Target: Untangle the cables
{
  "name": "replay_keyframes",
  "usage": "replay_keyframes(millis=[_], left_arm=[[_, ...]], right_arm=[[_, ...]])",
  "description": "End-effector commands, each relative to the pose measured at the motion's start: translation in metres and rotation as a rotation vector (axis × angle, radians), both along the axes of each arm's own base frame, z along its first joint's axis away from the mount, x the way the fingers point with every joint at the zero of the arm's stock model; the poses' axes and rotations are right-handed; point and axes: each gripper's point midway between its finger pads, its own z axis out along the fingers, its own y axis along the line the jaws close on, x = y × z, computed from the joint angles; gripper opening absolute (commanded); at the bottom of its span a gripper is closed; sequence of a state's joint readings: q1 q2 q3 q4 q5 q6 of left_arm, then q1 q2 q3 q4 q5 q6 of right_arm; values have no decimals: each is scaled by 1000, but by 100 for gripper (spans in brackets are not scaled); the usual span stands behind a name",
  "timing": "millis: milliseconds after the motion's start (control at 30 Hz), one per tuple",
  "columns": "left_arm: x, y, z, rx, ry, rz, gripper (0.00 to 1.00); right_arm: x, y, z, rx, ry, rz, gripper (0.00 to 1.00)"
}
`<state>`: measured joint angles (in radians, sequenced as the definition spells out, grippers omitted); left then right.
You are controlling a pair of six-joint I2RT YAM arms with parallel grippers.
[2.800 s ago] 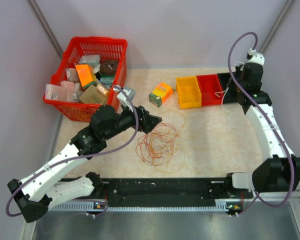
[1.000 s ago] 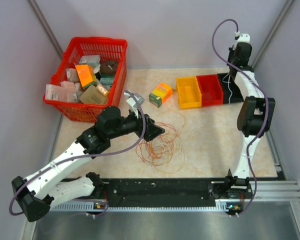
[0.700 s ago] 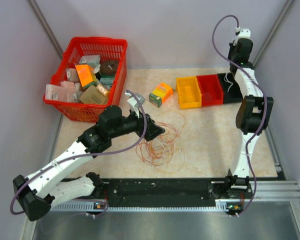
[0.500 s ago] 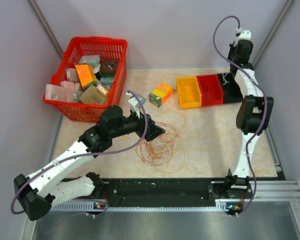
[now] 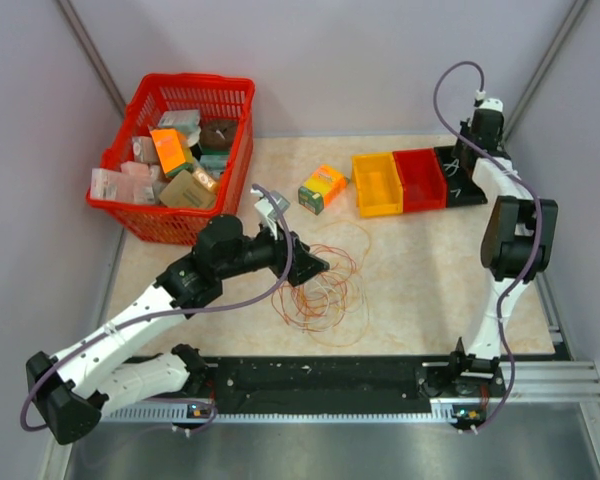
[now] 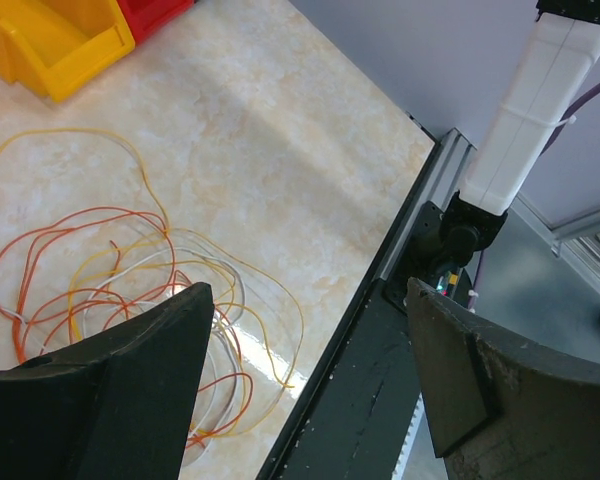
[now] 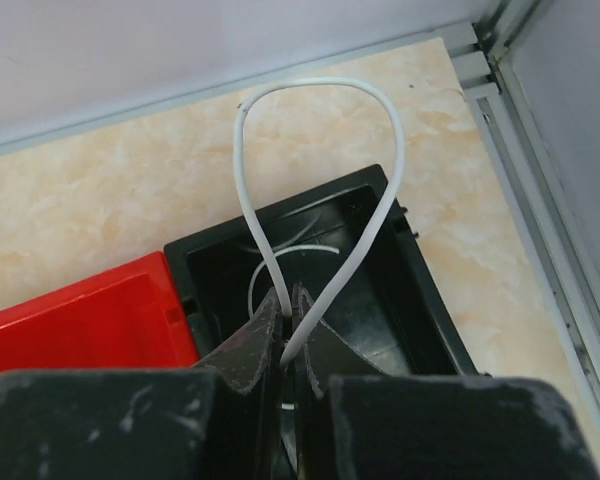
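Observation:
The cables (image 5: 320, 287) lie on the table as a loose tangle of thin orange-red, yellow and white loops; the left wrist view shows them (image 6: 120, 265) beneath the left finger. My left gripper (image 5: 314, 264) hovers over the tangle's back-left part, open, with nothing between its jaws (image 6: 308, 300). At the far right, my right gripper (image 5: 467, 152) is shut on a white cable (image 7: 320, 85). That cable arches up in a loop above the black bin (image 7: 427, 275), with more white cable lying inside the bin.
A yellow bin (image 5: 377, 184) and a red bin (image 5: 420, 180) stand left of the black bin (image 5: 462, 188). An orange box (image 5: 322, 188) sits near the middle back. A red basket (image 5: 140, 222) full of packets is at the back left. A black rail (image 6: 380, 400) runs along the table's near edge.
The right arm's wrist has come down towards the black bin with the white cable, and its elbow has swung left and back. The left arm has barely moved.

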<state>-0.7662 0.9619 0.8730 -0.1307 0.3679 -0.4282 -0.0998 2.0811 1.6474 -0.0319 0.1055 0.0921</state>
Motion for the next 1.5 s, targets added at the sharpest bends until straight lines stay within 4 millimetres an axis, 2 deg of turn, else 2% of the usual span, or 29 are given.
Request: replay_keyframes(millis=[0, 133, 333, 367, 467, 767, 900, 967, 1000, 1133, 1300, 1467], left_arm=[[-5, -1, 20, -70, -43, -24, 82], [-8, 0, 23, -88, -46, -30, 82], [-12, 1, 26, -96, -47, -43, 81], [-12, 1, 26, -97, -47, -40, 81], [-12, 1, 25, -99, -44, -41, 81], [-10, -3, 17, -85, -21, -49, 81], [-11, -4, 14, -83, -8, -54, 81], [-10, -5, 13, -80, -4, -56, 81], [-10, -6, 12, -80, -1, -58, 81], [-9, -8, 12, -84, 4, -61, 81], [-8, -7, 7, -72, 13, -52, 81], [-1, -4, -4, -34, 29, -12, 81]], right_arm=[[-22, -11, 59, 54, -36, -90, 0], [-38, -2, 41, 130, 42, -100, 0], [-43, 5, 19, 203, 136, -119, 0], [-45, 5, 8, 215, 171, -132, 0], [-52, 6, -5, 232, 228, -153, 1], [-55, 9, -30, 259, 389, -150, 6], [-50, 5, -27, 237, 405, -139, 10], [-48, 7, -25, 248, 411, -120, 16], [-48, 7, -25, 257, 417, -116, 19], [-47, 10, -20, 265, 416, -93, 45], [-58, 9, -6, 259, 409, -106, 60], [-80, 15, 12, 258, 398, -105, 64]])
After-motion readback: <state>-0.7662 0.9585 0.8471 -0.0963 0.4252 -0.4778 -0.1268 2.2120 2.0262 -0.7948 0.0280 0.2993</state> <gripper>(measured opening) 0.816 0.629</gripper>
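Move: The right gripper still pinches the white cable, its free loop standing up ahead of the fingertips. The black bin's middle lies about 12 cm below, some 3 cm back and 2 cm left. Next to it, the red bin is 12 cm to the hand's left and 4 cm back, the yellow bin 22 cm left and 5 cm back, both at the same depth below. From the left gripper the black bin is roughly 37 cm ahead, 37 cm right and 25 cm lower. Draw the right gripper back about 5 cm over the black bin with the white cable still pinched, lifting a little at first, then sinking to some 4 cm below the start. Tip the fingers down about 25 degrees and roll the hand's left side up on the way. Once low, open the fingers more than halfway to let go of the cable, and ease back another centimetre. ##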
